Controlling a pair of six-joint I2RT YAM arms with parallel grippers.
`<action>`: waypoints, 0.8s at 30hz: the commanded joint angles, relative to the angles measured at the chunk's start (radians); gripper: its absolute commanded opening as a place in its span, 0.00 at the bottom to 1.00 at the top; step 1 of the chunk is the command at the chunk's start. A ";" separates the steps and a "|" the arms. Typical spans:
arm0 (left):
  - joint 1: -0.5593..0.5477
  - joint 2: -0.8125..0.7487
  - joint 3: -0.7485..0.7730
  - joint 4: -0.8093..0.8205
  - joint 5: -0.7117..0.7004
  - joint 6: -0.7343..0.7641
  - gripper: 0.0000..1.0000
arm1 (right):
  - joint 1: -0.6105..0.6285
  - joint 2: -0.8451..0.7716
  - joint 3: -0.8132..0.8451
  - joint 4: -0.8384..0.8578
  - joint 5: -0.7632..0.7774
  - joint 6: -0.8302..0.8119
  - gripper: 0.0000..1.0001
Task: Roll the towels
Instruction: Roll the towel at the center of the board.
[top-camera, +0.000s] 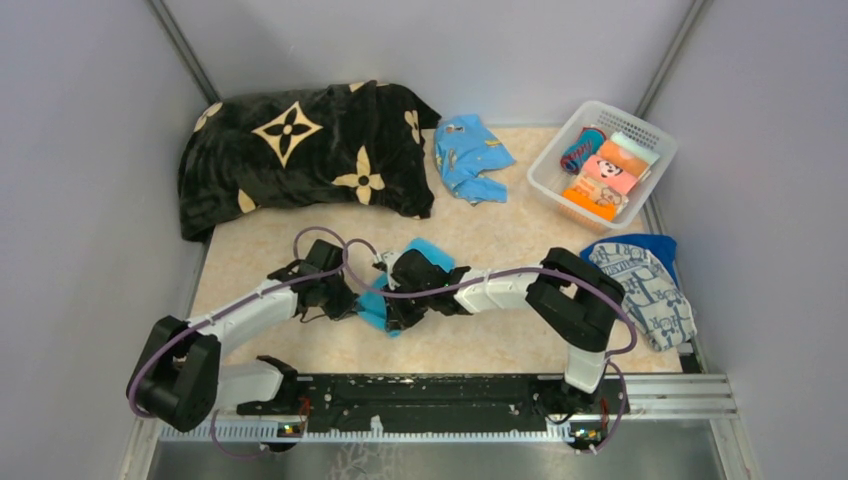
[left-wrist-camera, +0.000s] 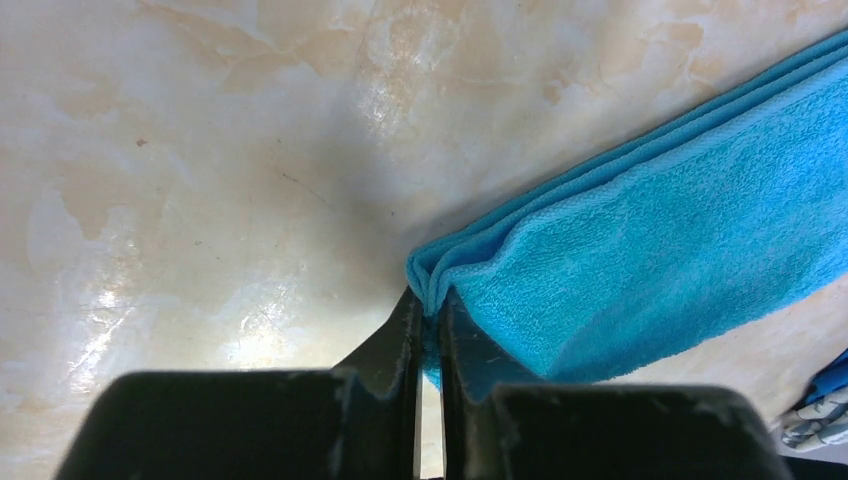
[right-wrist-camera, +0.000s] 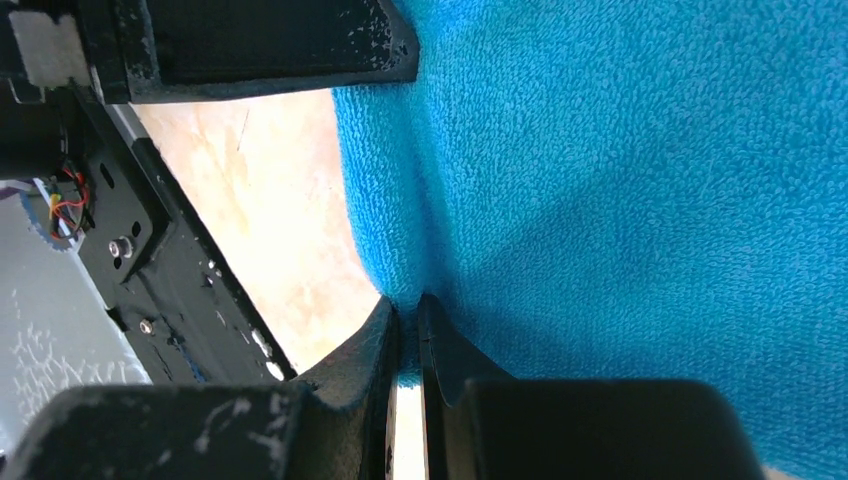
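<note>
The small turquoise towel (top-camera: 430, 250) lies folded at mid table, between both arms. In the left wrist view, my left gripper (left-wrist-camera: 430, 318) is shut on a folded corner of this towel (left-wrist-camera: 650, 250), with cloth squeezed between the pads. My right gripper (right-wrist-camera: 408, 322) is shut on an edge of the same towel (right-wrist-camera: 620, 180), a little cloth poking out below the jaws. From above, the left gripper (top-camera: 362, 300) and right gripper (top-camera: 396, 314) sit close together at the towel's near end. The white printed towel (top-camera: 648, 295) lies on the royal-blue towel (top-camera: 655, 243) at the right edge.
A black blanket with cream flowers (top-camera: 300, 150) is heaped at the back left. A light-blue garment (top-camera: 470, 155) lies at the back centre. A white basket (top-camera: 655, 135) holding several items stands at the back right. The arms' black base rail (top-camera: 430, 395) runs along the near edge.
</note>
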 joint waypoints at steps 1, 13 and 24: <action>0.002 0.010 0.015 -0.074 -0.108 0.040 0.09 | -0.027 -0.054 -0.032 0.041 -0.076 0.023 0.09; 0.003 -0.130 0.020 -0.088 -0.076 0.104 0.69 | -0.143 0.004 -0.135 0.324 -0.378 0.209 0.09; 0.005 -0.285 -0.007 -0.245 -0.045 0.138 0.76 | -0.244 0.101 -0.207 0.553 -0.522 0.418 0.09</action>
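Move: The left hand is closed on the left corner of the towel's near end; the towel's middle lies about 4 cm ahead and 10 cm to its right, at about its height. From the right hand, which holds the same end nearer its other corner, that middle is roughly 9 cm ahead, 3 cm right and 2 cm lower. The black blanket is some 37 cm ahead and 12 cm left of the left hand; the patterned cloth is about 40 cm ahead and 19 cm right of the right hand. Up and slightly to the left the left hand comes away, opening wide to let go of the towel's corner and rising about 4 cm clear. The right hand keeps its pinch on the near end, drawing some 2 cm to the right while its wrist turns about 30 degrees, so that the fingers swing from slanting down-left to lie flatter and aim slightly back towards the base. ##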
